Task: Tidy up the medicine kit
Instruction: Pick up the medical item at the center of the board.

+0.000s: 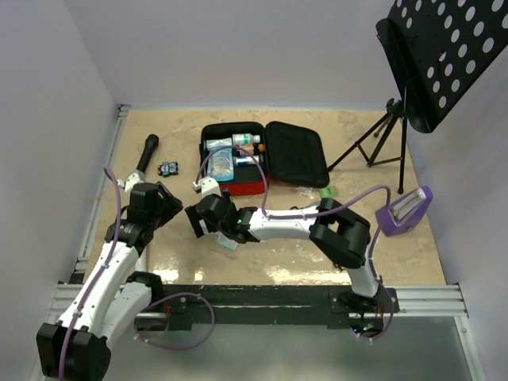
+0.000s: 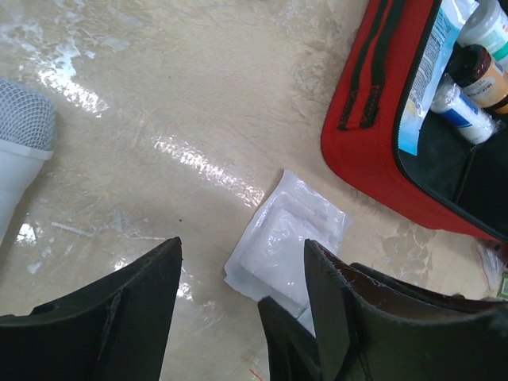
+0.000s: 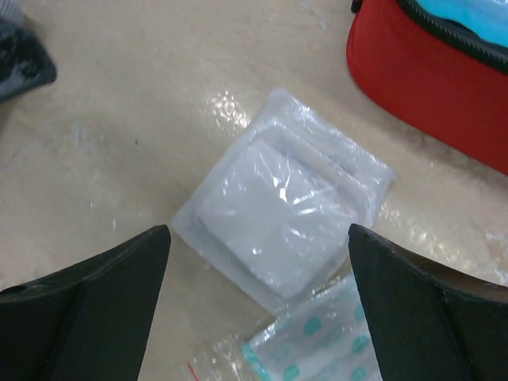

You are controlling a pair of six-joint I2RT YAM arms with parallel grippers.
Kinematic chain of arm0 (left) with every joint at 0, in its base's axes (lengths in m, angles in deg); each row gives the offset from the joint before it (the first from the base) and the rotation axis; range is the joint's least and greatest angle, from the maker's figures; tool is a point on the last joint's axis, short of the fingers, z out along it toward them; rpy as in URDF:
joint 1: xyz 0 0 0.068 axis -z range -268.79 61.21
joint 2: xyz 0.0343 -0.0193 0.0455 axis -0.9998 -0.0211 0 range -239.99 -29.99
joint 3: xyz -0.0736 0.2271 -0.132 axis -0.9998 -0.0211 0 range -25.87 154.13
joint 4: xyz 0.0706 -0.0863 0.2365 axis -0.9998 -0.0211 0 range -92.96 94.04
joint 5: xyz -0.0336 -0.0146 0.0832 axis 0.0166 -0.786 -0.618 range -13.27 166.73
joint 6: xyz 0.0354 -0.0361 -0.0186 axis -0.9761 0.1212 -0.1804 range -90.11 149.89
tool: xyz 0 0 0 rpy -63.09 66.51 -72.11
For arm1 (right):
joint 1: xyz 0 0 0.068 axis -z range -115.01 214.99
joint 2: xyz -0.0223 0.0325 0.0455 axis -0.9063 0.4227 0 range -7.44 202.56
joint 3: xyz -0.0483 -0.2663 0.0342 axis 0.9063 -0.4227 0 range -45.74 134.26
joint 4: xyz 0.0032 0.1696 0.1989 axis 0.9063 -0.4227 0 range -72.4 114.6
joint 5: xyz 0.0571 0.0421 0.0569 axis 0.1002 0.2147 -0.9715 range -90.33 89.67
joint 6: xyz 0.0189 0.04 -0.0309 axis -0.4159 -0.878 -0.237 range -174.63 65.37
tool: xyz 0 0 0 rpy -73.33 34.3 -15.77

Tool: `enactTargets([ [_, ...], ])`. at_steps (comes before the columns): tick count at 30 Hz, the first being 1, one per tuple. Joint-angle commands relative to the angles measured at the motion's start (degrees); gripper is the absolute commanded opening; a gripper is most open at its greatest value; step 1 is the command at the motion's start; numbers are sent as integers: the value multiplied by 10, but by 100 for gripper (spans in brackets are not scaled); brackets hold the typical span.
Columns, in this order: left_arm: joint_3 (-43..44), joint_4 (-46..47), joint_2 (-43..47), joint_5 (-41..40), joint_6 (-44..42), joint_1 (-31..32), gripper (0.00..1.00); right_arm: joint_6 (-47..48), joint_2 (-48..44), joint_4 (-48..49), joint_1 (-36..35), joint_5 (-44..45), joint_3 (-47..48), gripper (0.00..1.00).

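The medicine kit (image 1: 252, 187) lies open on the table, a red zip case with black lining. Its left half holds bottles (image 1: 247, 143) and a blue packet (image 1: 222, 167). A clear packet with a white pad (image 3: 286, 214) lies flat on the table just in front of the red kit wall (image 3: 429, 71). A second clear packet with teal dots (image 3: 333, 341) overlaps its near corner. My right gripper (image 3: 258, 238) hovers open over the white packet, holding nothing. My left gripper (image 2: 242, 254) is open beside the same packet (image 2: 286, 238), empty, close to the right gripper (image 1: 195, 220).
A black microphone (image 1: 148, 151) and a small blue item (image 1: 167, 168) lie left of the kit. A grey mesh-headed object (image 2: 24, 119) shows at the left wrist view's edge. A music stand (image 1: 444, 55), a purple device (image 1: 405, 210) and green packets (image 1: 327, 192) sit to the right.
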Motion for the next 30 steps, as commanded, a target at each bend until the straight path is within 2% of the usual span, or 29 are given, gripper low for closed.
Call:
enactTargets([
  [1,-5,-24,22,-36,27,-1,67,-32,43,-43,2,65,67,98],
  [7,-2,-42,22,-60,46,-1,67,-62,91,-85,2,79,106,98],
  [12,-1,-43,22,-65,48,-1,67,-74,100,-100,2,87,103,98],
  [15,-2,-39,21,-62,46,-1,67,-78,91,-93,2,87,85,91],
  [23,-2,-36,22,-61,42,-1,67,-78,26,-83,2,96,20,60],
  [30,3,-31,19,-58,42,-1,67,-72,-88,-103,2,105,-6,58],
])
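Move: The right hand hovers open over the clear gauze pack at the board's centre: the pack lies about 4 cm below and 2 cm ahead. The dotted pack lies some 7 cm to the right of the gauze pack and 5 cm nearer; the red kit's middle is some 20 cm ahead of the hand and 7 cm to its right. From the left hand the gauze pack is roughly 9 cm right, level ahead, 9 cm below. The right hand sinks about 4 cm, pinches the gauze pack, then carries it some 5 cm right, rising slightly. ##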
